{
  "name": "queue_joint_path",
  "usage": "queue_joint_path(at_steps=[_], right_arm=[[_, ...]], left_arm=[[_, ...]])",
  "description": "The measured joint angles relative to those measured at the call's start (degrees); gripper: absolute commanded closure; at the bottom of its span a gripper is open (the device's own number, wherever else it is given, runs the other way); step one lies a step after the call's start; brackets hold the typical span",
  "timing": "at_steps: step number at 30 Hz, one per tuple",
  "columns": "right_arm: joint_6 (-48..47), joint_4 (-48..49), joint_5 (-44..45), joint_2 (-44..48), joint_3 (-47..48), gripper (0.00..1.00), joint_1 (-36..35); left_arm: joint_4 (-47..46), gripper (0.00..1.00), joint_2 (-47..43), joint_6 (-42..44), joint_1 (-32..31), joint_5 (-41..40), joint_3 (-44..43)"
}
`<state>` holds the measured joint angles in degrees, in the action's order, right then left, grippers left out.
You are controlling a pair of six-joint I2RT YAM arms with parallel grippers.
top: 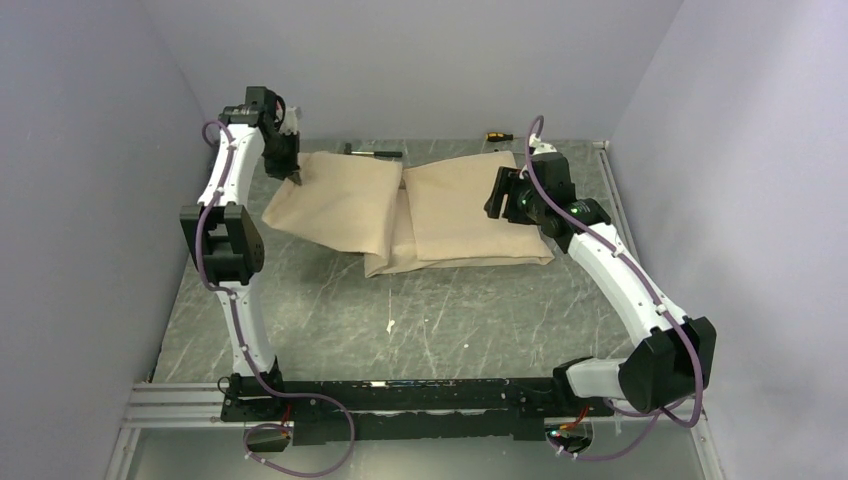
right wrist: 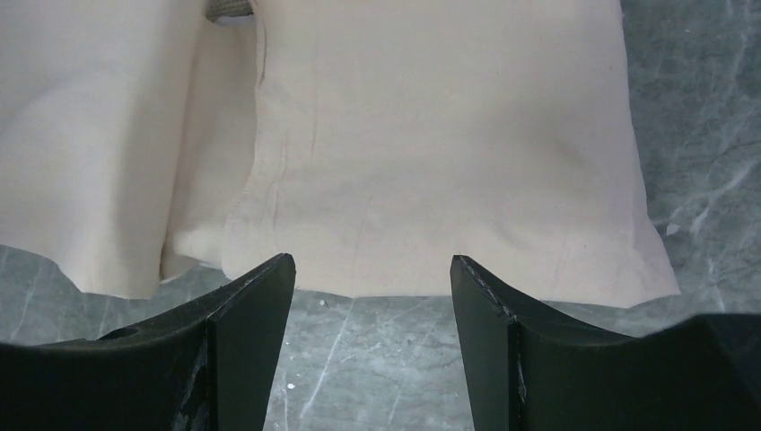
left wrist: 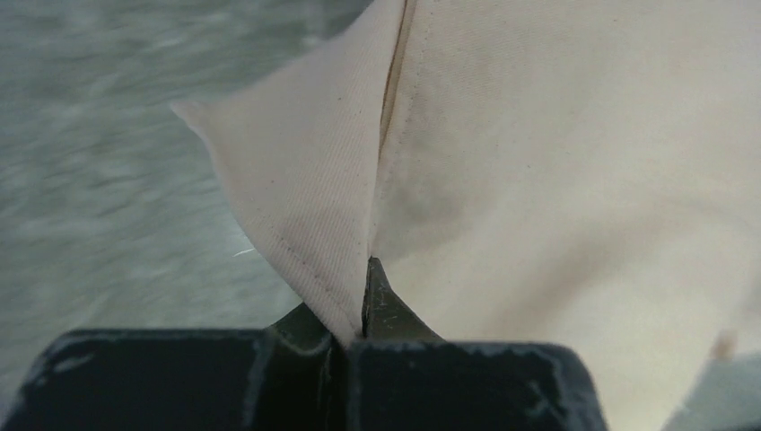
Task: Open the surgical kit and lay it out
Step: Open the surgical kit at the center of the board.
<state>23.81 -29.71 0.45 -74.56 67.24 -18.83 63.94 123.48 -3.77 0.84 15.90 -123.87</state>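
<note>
The surgical kit shows as a large beige wrap cloth (top: 440, 215) lying folded in two flaps across the far half of the table; whatever it wraps is hidden. At the cloth's far left corner my left gripper (top: 296, 178) is shut on the hemmed edge. In the left wrist view that cloth (left wrist: 556, 180) is pinched in the left gripper (left wrist: 363, 305) and the corner stands up in a fold. My right gripper (top: 497, 205) hovers open over the right flap. The right wrist view has the right gripper (right wrist: 372, 269) wide apart above the cloth's (right wrist: 431, 162) near edge, holding nothing.
A small black-handled hammer (top: 375, 153) lies just behind the cloth, and a yellow-handled screwdriver (top: 497, 134) rests at the back near the wall. Walls close the table on three sides. A metal rail (top: 612, 190) runs along the right edge.
</note>
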Motion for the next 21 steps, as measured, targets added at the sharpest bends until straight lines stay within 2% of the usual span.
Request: queue_joint_path(at_steps=[4, 11, 20, 21], right_arm=[[-0.13, -0.26, 0.07, -0.11, -0.13, 0.32, 0.61], [-0.76, -0.85, -0.07, -1.51, -0.15, 0.32, 2.78], [-1.05, -1.62, -0.98, -3.98, -0.11, 0.33, 4.46], [-1.07, -1.86, -1.01, -4.22, -0.02, 0.33, 4.50]], left_arm=[[0.83, 1.00, 0.00, 3.17, 1.46, -15.10, 0.00], [-0.90, 1.00, -0.02, 8.15, 2.71, -34.25, 1.18], [-4.15, 0.99, 0.35, 10.75, 2.67, -48.11, 4.63], [-4.52, 0.84, 0.48, 10.84, 2.67, -49.24, 4.63]])
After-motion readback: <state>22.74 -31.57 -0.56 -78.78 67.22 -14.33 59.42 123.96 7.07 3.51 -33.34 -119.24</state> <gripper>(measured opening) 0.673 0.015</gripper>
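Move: My left hand already pinches the far-left corner of the kit's opened flap; level with it, the board's left edge is about 25 cm to the left and 15 cm below. The hammer lies roughly 11 cm ahead and 18 cm to the right, and the middle of the folded kit some 43 cm right and 4 cm back. From my empty right hand, the middle of the folded kit is about 7 cm ahead, 3 cm left and 20 cm below. Keeping the flap corner pinched, I carry my left hand about 17 cm left towards the board's left edge at nearly constant height, slowing as I go, and roll the wrist some 50 degrees so the fingertips swing out to the left. My open right hand sinks about 3 cm over the folded kit and drifts nearly as far right, without touching it. ##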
